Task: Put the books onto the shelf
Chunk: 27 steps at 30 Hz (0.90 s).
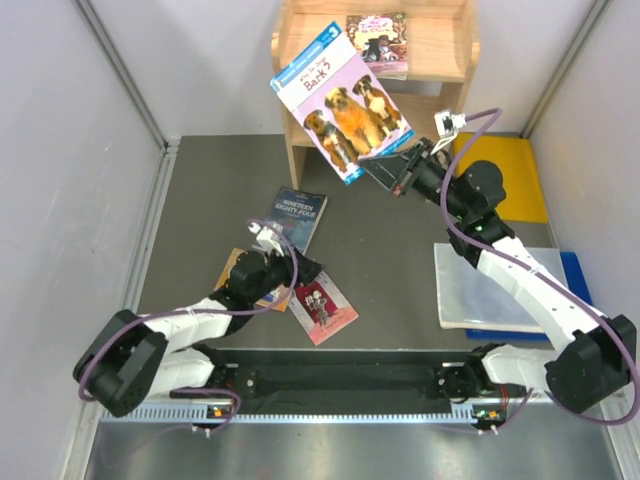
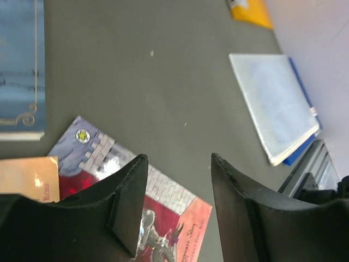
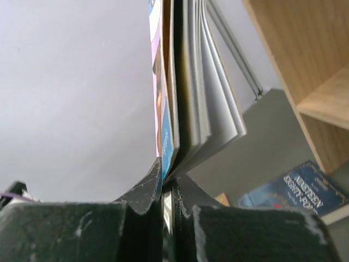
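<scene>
My right gripper (image 1: pixel 388 162) is shut on the lower corner of the light blue dog book (image 1: pixel 340 100), holding it up in front of the pale wood shelf (image 1: pixel 445 55). Seen from the right wrist, the jaws (image 3: pixel 169 172) pinch the dog book (image 3: pixel 191 82) with its pages fanning, and the shelf (image 3: pixel 305 65) is at right. A pink book (image 1: pixel 377 42) lies on the top tier. On the mat lie the dark blue book (image 1: pixel 297 217), the orange book (image 1: pixel 235 270) and the red book (image 1: pixel 322 307). My left gripper (image 2: pixel 179 161) is open and empty above the red book (image 2: pixel 163 191).
A yellow folder (image 1: pixel 510 170) lies at the right of the shelf. A white plastic sheet (image 1: pixel 480 285) rests on a blue board at the right. Grey walls stand on both sides of the mat. The arms' black base rail (image 1: pixel 340 380) runs along the near edge.
</scene>
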Tool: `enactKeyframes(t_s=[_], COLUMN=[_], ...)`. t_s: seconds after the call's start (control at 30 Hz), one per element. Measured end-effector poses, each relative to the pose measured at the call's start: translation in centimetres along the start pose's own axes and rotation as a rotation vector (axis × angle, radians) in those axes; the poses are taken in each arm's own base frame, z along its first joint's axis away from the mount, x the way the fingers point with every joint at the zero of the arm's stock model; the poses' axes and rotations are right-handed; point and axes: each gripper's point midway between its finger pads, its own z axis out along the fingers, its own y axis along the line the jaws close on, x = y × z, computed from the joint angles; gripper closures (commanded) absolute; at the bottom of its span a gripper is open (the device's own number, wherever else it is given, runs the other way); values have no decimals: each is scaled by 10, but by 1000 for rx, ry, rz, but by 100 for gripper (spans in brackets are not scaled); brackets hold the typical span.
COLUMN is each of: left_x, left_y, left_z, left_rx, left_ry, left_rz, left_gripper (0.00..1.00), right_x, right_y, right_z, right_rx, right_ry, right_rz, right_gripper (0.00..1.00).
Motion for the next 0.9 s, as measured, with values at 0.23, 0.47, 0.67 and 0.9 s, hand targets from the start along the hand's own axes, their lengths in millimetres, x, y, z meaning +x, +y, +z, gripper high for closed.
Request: enactKeyframes(t_s=[0.23, 0.47, 0.67, 0.9], left_x=[59, 96, 97, 104], left_y=[10, -8, -23, -22], left_z=[13, 28, 34, 36], left_rx=[-18, 19, 56, 54], left_ry=[155, 268, 267, 284], left_rz=[-9, 24, 54, 67], left_gripper=[42, 42, 42, 42], right_x=[-51, -99, -121, -109], right_y=[-6, -23, -51, -82], right_z=[38, 63, 81, 94], right_rx=[44, 174, 306, 391], right_ry=[-134, -277, -354, -345], right_rz=[45, 128, 237, 335], right_gripper=[100, 100, 100, 100])
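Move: The right hand, holding the Bark book, has the middle of the upper shelf some 26 cm straight ahead and about 5 below; the pink book lies there, 26 ahead, level sideways and 4 below. For the empty left hand, the red book is 6 cm back, 1 to the right and 12 below. Nineteen Eighty-Four lies 18 ahead and 8 left of this hand, the orange book 1 ahead and 18 left. Forward about 15 cm and up 9, then down a couple as it nears its end, the right hand carries the still-pinched Bark book over the upper shelf, its wrist turning clockwise some 25 degrees and tipping downward. The left hand drops while going right and back, then nearly stops low by the red book's right end, fingers staying half open. ##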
